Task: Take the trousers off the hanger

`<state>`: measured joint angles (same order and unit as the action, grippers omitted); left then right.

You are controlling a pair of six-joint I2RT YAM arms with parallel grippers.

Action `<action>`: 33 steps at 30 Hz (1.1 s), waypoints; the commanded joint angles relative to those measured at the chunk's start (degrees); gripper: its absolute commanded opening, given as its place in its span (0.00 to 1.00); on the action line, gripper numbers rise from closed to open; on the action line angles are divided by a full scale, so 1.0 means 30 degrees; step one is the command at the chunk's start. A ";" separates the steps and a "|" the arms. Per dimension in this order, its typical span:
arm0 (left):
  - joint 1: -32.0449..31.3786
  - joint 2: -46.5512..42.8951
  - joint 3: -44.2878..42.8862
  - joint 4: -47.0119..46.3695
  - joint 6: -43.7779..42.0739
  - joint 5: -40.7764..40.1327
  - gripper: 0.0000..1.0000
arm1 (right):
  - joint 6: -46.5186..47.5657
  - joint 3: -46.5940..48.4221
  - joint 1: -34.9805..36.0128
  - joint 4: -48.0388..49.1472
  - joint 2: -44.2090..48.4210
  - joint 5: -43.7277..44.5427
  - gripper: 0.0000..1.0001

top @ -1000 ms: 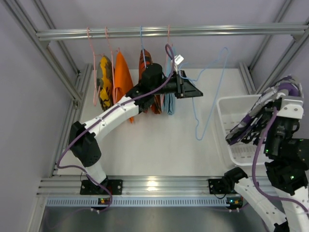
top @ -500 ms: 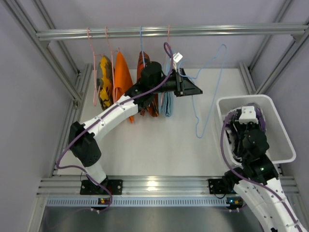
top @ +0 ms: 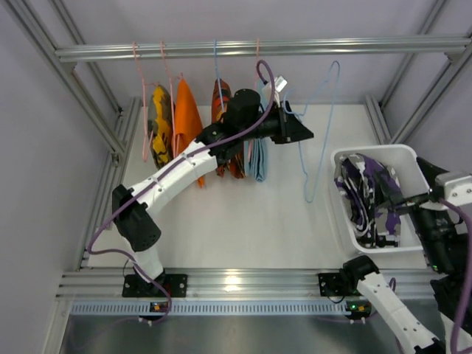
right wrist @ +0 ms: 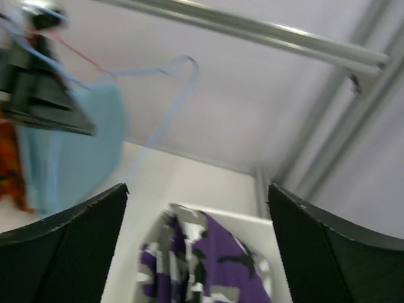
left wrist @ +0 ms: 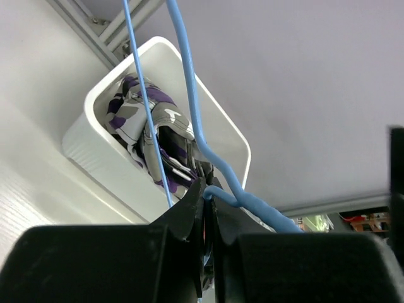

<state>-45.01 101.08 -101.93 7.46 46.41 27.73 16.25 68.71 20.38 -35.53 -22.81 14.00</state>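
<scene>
The purple, white and grey camouflage trousers (top: 372,198) lie crumpled inside the white basket (top: 369,150) at the right, off the hanger. They also show in the left wrist view as trousers (left wrist: 151,126) and, blurred, in the right wrist view as trousers (right wrist: 214,268). The light-blue wire hanger (top: 328,133) is bare and hangs tilted in the air. My left gripper (top: 308,137) is shut on its wire; the pinch is plain at the left gripper (left wrist: 209,190) on the hanger (left wrist: 189,95). My right gripper (right wrist: 197,189) stands wide open and empty above the basket.
A metal rail (top: 258,49) crosses the back, carrying pink hangers with a yellow-black garment (top: 160,125), an orange one (top: 188,114) and a plain light-blue one (top: 257,158). Frame posts run along both sides. The basket wall (left wrist: 95,151) stands by the right frame.
My right gripper has opened and let go of the trousers, which now lie in the basket; that arm drew back to the right. The left gripper with the hanger moved slightly.
</scene>
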 commanded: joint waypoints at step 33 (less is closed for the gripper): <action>-0.4566 0.1435 -0.7069 0.7561 0.0935 -1.0355 0.00 | -0.5972 -0.3918 -0.0114 0.5894 -0.6722 -1.2166 0.29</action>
<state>-58.43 108.60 -120.99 32.64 48.97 -3.84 0.93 56.99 20.34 -24.67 -42.13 -22.00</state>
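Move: Your open right gripper goes for the empty blue hanger, its middle about 11 cm ahead, 18 cm to the left and 8 cm below. The dropped camouflage trousers lie in the white basket roughly 8 cm ahead, 5 cm to the right and 30 cm below. The left gripper already pinches the hanger, whose middle is some 3 cm to its right and 3 cm below; the light-blue trousers hang around 12 cm to its left and 5 cm farther out. Swing the right gripper away from above the basket, first slightly back, then about 15 cm left, some 11 cm down and finally forward to the hanger wire just under the left fingertips, turning nearly 40 degrees counter-clockwise, tipping down and narrowing the wide-open fingers around the wire. Keep the left pinch and bring the hanger about 4 cm right towards it, turning counter-clockwise some 20 degrees. ##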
